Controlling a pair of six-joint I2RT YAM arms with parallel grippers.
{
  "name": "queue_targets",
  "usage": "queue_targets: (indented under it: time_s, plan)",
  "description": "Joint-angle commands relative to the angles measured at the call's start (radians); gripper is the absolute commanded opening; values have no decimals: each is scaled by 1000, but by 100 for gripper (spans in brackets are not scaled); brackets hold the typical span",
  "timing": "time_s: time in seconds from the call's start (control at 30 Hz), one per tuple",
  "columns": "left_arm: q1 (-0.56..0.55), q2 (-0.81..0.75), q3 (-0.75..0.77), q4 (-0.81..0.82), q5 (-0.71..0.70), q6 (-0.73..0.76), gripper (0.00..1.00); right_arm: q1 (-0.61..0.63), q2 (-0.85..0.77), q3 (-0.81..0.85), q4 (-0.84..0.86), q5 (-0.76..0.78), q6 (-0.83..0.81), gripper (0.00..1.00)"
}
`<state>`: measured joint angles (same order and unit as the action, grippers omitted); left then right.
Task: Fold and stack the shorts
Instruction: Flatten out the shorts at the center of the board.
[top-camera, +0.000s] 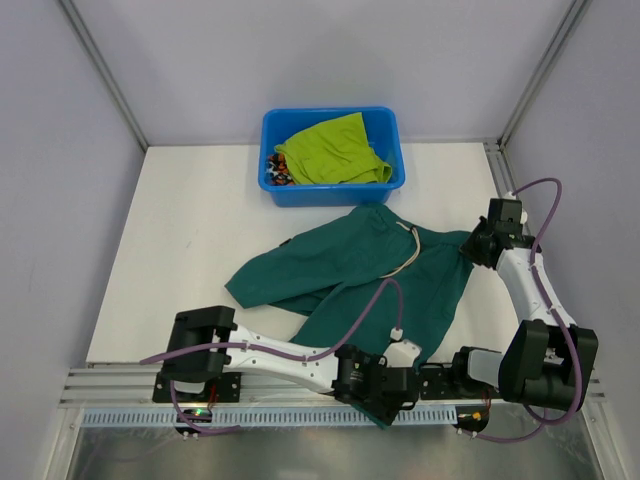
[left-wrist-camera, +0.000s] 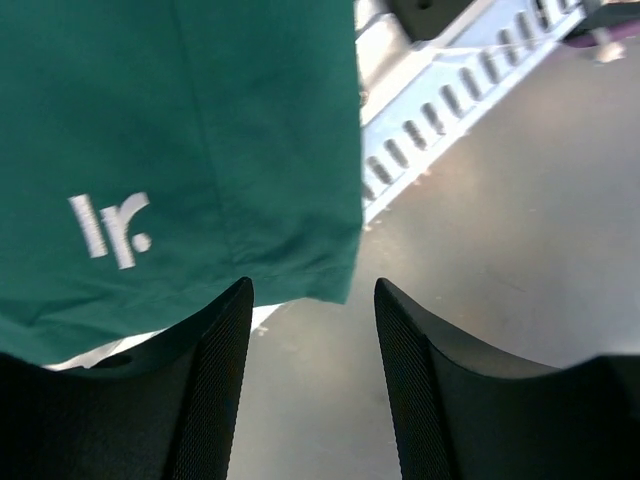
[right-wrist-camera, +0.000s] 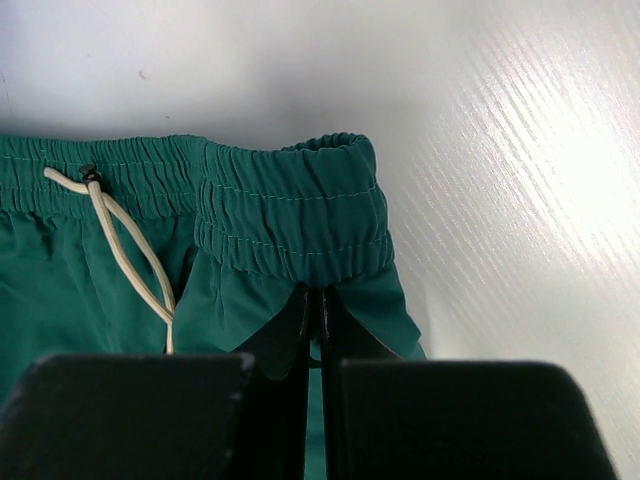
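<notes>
The dark teal-green shorts (top-camera: 350, 270) lie spread on the white table, one leg reaching down to the front rail. My right gripper (top-camera: 474, 244) is shut on their cloth just under the elastic waistband (right-wrist-camera: 290, 200), near the cream drawstring (right-wrist-camera: 125, 255); in the wrist view the gripper (right-wrist-camera: 318, 303) pinches the fabric. My left gripper (top-camera: 398, 392) hovers at the front edge, open, with nothing between its fingers (left-wrist-camera: 215, 380). The teal hem with a white logo (left-wrist-camera: 110, 228) hangs just past the fingertips. The lime shorts (top-camera: 332, 148) and a bit of camouflage shorts (top-camera: 274, 168) lie in the tub.
The blue plastic tub (top-camera: 385, 180) stands at the back middle of the table. A slotted metal rail (top-camera: 270, 385) runs along the front edge, also seen as the slotted rail (left-wrist-camera: 450, 95) beside the hem. Grey walls close both sides.
</notes>
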<state>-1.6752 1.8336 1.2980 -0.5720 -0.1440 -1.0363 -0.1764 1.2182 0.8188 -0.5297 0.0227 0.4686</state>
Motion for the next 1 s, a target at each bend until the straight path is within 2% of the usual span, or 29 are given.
queue_targets:
  time_s: [0.0, 0.3, 0.4, 0.5, 0.53, 0.57, 0.6, 0.73, 0.8, 0.87, 0.97]
  plan:
    - [-8, 3, 9, 104, 40, 32, 54, -17, 3, 6, 46, -44, -18, 4]
    - [-8, 87, 17, 130, 93, 21, 53, -51, 18, 5, 60, -78, -25, 4]
    - [-8, 111, 23, 133, 106, 16, 49, -54, 20, 9, 60, -79, -28, 4]
    - [-9, 130, 59, 117, 109, 34, 24, -57, 20, 19, 57, -86, -28, 4]
    - [-8, 144, 72, 92, 103, 36, 6, -57, 20, 22, 57, -90, -27, 4]
    - [-8, 148, 95, 81, 98, 39, 0, -58, 21, 28, 56, -95, -24, 4]
    - [-8, 147, 101, 64, 87, 44, 0, -57, 23, 51, 53, -107, -24, 4]
    - [-8, 23, 138, -99, -58, 44, 0, -55, 43, 190, -7, -161, -22, 4]
    - [-6, -115, 182, -247, -194, 42, 0, -52, 53, 291, -42, -181, -9, 4]
    - [0, -242, 207, -320, -252, 36, 0, -35, 70, 367, -103, -188, -4, 4]
    - [11, -338, 241, -434, -311, 47, 0, -11, 89, 463, -141, -184, 2, 4]
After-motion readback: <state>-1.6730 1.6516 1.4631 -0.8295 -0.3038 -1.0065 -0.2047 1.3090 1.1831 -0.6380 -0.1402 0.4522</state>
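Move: The shorts' hanging lower hem corner is almost at my open left fingertips: about 2 cm back, 2 cm right and 3 cm below. The "lr." logo is some 6 cm ahead and 5 cm left. The waistband corner, still pinched by my right hand, stands about 34 cm ahead and 17 cm right. From my right hand, that hem corner is some 36 cm back and 15 cm left; the blue bin is about 22 cm ahead and 34 cm left. I ease my left hand down, back and right, about 3 cm down, and shut its fingers on the hem corner. Then I swing it sharply up some 13 cm, also forward and left, towards the logo side. My right hand keeps its pinch on the waistband corner and nearly waits, then rises about 10 cm and goes forward 6, its fingers tipping outward. ##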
